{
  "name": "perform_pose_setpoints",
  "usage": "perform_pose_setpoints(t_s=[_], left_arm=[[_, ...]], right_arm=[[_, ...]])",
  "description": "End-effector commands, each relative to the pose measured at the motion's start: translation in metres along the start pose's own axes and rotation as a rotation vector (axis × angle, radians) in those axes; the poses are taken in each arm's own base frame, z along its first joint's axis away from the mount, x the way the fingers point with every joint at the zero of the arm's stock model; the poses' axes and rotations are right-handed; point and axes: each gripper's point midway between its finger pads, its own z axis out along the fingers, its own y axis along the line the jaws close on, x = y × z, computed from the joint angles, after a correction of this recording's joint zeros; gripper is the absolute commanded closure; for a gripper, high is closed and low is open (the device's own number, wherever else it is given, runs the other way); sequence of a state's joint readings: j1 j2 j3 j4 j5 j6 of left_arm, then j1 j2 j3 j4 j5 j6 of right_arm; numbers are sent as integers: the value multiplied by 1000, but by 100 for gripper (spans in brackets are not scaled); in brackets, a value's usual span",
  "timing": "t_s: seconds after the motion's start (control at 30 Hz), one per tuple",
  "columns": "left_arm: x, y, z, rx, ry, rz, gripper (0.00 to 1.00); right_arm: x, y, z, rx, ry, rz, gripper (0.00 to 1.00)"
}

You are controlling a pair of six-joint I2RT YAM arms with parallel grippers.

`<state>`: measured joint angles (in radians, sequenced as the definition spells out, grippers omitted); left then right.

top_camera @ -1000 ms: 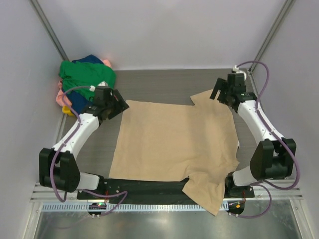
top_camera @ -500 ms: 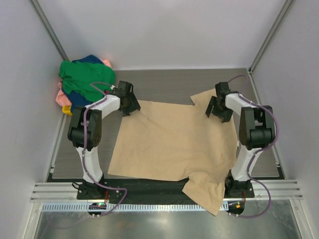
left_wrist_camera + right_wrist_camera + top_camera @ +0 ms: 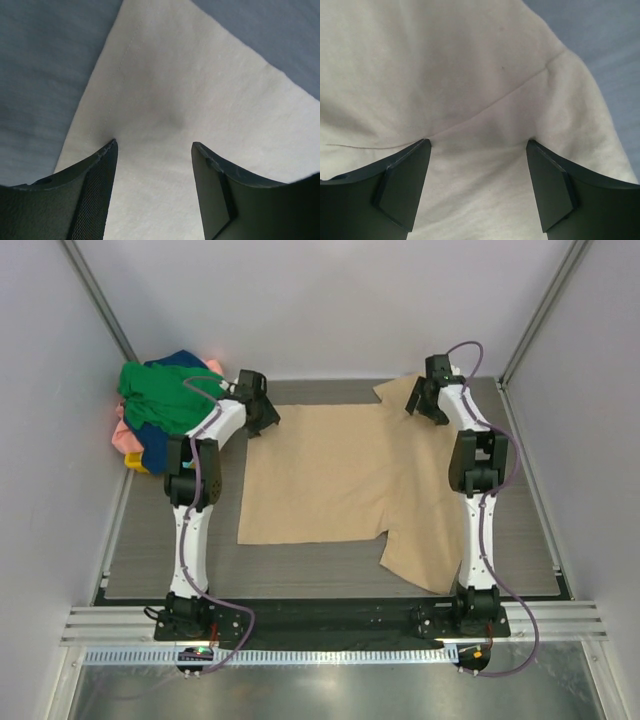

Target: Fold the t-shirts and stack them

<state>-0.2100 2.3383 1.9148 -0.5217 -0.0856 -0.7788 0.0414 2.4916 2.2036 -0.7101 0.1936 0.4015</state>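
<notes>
A tan t-shirt [image 3: 340,470] lies spread flat on the grey table, one sleeve at the far right and the other at the near right [image 3: 425,560]. My left gripper [image 3: 262,420] rests on its far left corner. In the left wrist view the gripper [image 3: 154,143] is open, both tips pressed onto the flat cloth [image 3: 165,95]. My right gripper [image 3: 420,405] sits on the far sleeve. It is also open [image 3: 478,141], with its tips dug into slightly bunched cloth [image 3: 470,75]. Green [image 3: 170,395], navy [image 3: 185,360] and pink [image 3: 122,438] t-shirts are heaped at the far left.
A yellow bin [image 3: 135,462] peeks out from under the heap. White walls close in the table on the left, back and right. Both arms are stretched out toward the back. A black base rail [image 3: 330,615] runs along the near edge.
Both arms have reached toward the back wall, and the tan shirt has slid with them. It has moved off the near edge onto the middle of the table. Both jaws have narrowed slightly.
</notes>
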Motion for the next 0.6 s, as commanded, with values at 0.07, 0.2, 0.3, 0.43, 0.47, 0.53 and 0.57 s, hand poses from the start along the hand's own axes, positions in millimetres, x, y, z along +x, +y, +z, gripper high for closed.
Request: perform_pose_setpoints(t_s=[0.07, 0.2, 0.3, 0.43, 0.47, 0.53, 0.57], left_arm=[[-25, 14, 14, -62, 35, -22, 38], [-60, -24, -44, 49, -39, 8, 37], [-51, -26, -84, 47, -55, 42, 36], [-44, -21, -178, 104, -147, 44, 35], [-36, -17, -189, 119, -152, 44, 35], [-5, 12, -208, 101, -131, 47, 35], [5, 21, -213, 98, -127, 37, 35]], right_arm=[[-14, 33, 18, -144, 9, -26, 16], [-58, 34, -29, -159, -109, -26, 15], [-88, 18, -92, -110, -222, -11, 14], [-66, -29, -153, 20, -244, 15, 13], [-74, -41, -198, 26, -314, 45, 13], [-31, -62, -205, 52, -247, 86, 14], [-26, -63, -238, -1, -277, 107, 13]])
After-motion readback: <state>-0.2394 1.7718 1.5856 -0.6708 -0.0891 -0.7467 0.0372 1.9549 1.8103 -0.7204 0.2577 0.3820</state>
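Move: The tan t-shirt lies flat, its middle about 13 cm back and 23 cm right of the left hand, and some 16 cm back and 20 cm left of the right hand, barely 1 cm below both. The pile of clothes is about 25 cm left of the left hand, roughly level with it and some 5 cm higher. The shirt's far sleeve is about 5 cm ahead and 7 cm left of the right hand. With open fingertips still resting on the t-shirt, the left near its far-left corner and the right by the root of the far sleeve, both hands drag the cloth on forward for about 4 cm, easing to a stop. Then both let the cloth go and swing back towards the robot and up together, faster and faster, ending some 14 cm higher over the shirt, with fingers staying open and wrists hardly turning. ##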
